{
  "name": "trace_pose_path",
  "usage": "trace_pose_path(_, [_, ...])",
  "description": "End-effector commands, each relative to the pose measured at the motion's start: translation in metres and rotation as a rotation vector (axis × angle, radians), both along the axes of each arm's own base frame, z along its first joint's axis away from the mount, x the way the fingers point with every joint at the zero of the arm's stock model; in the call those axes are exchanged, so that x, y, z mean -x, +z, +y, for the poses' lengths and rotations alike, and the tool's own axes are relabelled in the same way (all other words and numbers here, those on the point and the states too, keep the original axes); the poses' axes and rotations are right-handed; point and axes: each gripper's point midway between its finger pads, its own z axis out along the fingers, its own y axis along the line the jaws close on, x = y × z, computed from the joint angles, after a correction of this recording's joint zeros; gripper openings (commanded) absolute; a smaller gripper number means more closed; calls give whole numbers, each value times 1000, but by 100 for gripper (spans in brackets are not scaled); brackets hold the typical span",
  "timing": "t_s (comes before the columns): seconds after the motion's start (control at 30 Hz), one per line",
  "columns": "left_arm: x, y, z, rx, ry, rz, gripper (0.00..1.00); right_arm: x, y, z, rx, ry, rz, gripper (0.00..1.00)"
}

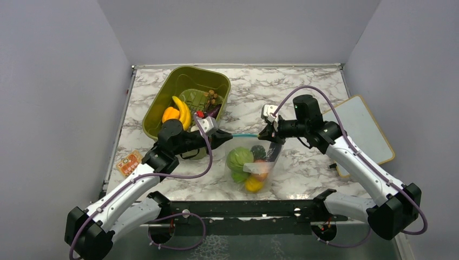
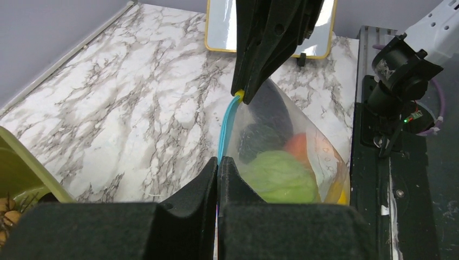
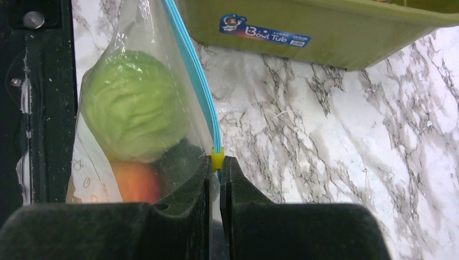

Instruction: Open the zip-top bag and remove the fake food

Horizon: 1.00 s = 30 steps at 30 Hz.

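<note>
The clear zip-top bag (image 1: 250, 165) hangs between both arms above the marble table, its blue zipper strip (image 1: 246, 135) stretched level. My left gripper (image 1: 226, 136) is shut on the strip's left end (image 2: 218, 161). My right gripper (image 1: 266, 134) is shut on the yellow slider (image 3: 217, 158) partway along the strip. The fake food is inside the bag: a green cabbage (image 3: 132, 105), a peach-orange fruit (image 3: 138, 181), a dark piece (image 2: 260, 138) and a yellow piece (image 1: 253, 184). The strip (image 3: 192, 70) looks zipped along its length.
An olive-green tub (image 1: 187, 78) stands behind the left gripper, holding a banana bunch (image 1: 183, 111) and an orange pepper (image 1: 170, 114). A yellow-framed white board (image 1: 362, 124) lies at the right. A small orange packet (image 1: 129, 162) sits at the table's left edge.
</note>
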Motion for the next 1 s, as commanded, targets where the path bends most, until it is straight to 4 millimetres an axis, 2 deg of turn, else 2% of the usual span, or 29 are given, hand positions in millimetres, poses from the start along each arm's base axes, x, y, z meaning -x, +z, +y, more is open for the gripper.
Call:
trace_pose_path(0.0, [-12,47,11,64,98,-140,0,-4,-4,-24,86,-75,9,1])
trace_pose_path(0.23, [-19,55,22,77,179,-165,0,-5,-26,-48,179,-148,42,1])
trace_pose_path(0.53, [-29,61,39,88,299,-192,0,-2,-22,-64,213,-199,45,1])
trace_pose_path(0.77, [-35,61,59,97,416,-201,0,3,-30,-81,260,-256,35,1])
trace_pose_path(0.97, [-34,58,67,100,451,-202,0,6,-33,-94,310,-297,33,1])
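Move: The bag's yellow zip slider is already in the right fingers, some 11 cm to the right of the left hand, which still pinches the strip's left end. The strip's right end sags about 8 cm right of the right hand, 3 cm lower and 1 cm back. The cabbage is 4 cm back and 4 cm right of the left hand, 12 cm down; the tub's middle is about 17 cm ahead, 18 cm left and 12 cm below. The slider is drawn along the blue strip by the right hand, which keeps its pinch and goes about 6 cm right, away from the left hand, its fingers tipping down and swinging clockwise about 10 degrees each. The left hand keeps hold of the left end and pulls the other way, left with a good deal of rise and some forward, turning counter-clockwise some 20 degrees. ##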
